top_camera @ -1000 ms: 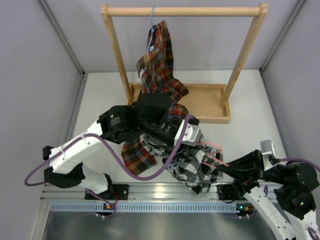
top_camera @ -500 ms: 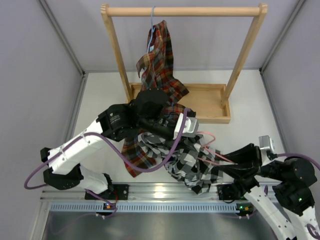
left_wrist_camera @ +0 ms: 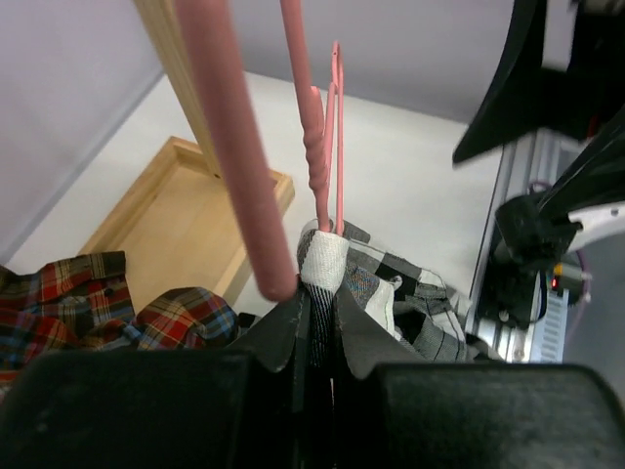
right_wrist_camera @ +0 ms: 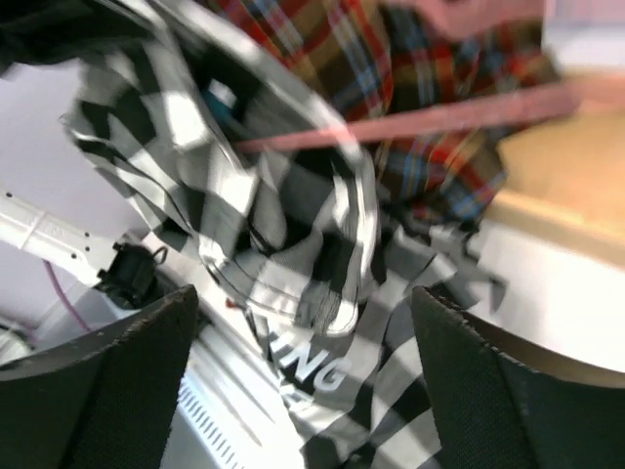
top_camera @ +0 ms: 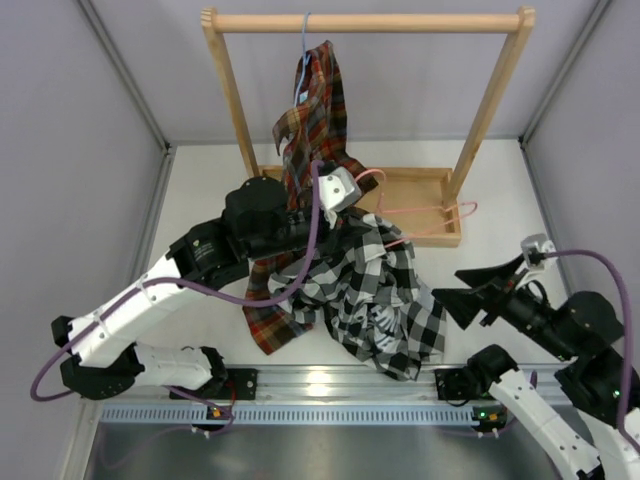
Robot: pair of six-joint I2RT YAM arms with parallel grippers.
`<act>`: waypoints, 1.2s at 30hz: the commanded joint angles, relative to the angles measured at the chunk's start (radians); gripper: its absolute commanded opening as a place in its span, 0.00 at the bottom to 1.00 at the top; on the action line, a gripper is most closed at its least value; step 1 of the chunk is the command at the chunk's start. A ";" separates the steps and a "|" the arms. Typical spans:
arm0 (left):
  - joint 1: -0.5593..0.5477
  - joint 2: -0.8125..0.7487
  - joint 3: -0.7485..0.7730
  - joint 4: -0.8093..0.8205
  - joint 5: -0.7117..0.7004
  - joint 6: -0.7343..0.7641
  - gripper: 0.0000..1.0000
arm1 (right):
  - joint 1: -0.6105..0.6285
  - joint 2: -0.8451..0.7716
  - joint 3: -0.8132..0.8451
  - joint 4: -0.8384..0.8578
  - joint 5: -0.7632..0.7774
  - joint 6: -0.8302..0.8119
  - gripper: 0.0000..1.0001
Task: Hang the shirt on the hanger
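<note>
My left gripper is raised in front of the rack and shut on the collar of the black-and-white check shirt. The shirt hangs from it down to the table. The pink wire hanger sticks out to the right from the collar, over the tray. In the left wrist view the jaws pinch the collar fabric, and the hanger's twisted neck rises out of it. My right gripper is open and empty, to the right of the shirt and apart from it. The right wrist view shows the shirt between its spread fingers.
A wooden clothes rack with a tray base stands at the back. A red tartan shirt hangs from it on a light blue hanger, and its tail lies on the table under my left arm. Grey walls close in both sides.
My left gripper has lifted the shirt and hanger up and back toward the rack. My right gripper has let go, opened and drawn back to the right.
</note>
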State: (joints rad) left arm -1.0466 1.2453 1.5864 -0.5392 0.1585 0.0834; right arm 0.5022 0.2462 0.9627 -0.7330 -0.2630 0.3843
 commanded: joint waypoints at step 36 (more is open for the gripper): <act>0.002 -0.417 -0.499 0.312 -0.045 -0.060 0.00 | -0.025 0.341 -0.161 0.201 0.260 0.038 0.00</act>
State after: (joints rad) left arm -1.0466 0.8886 1.1454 -0.2913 0.1150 -0.0174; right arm 0.4957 0.5495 0.7094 -0.4648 -0.1238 0.4717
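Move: The checked shirt's free upper edge lies from the right hand about 5 cm ahead, 8 cm to its left and 11 cm below. The hanger's middle is some 13 cm ahead and 4 cm left, about level; the plaid shirt's lower bundle some 14 cm ahead, 15 cm left and 25 cm below. From the left hand, already holding shirt and hanger, that free edge lies roughly 7 cm back, 6 cm right and 15 cm below. Right hand sinks some 11 cm leftward, pinches the shirt's free edge, draws forward; left hand pulls leftward. ##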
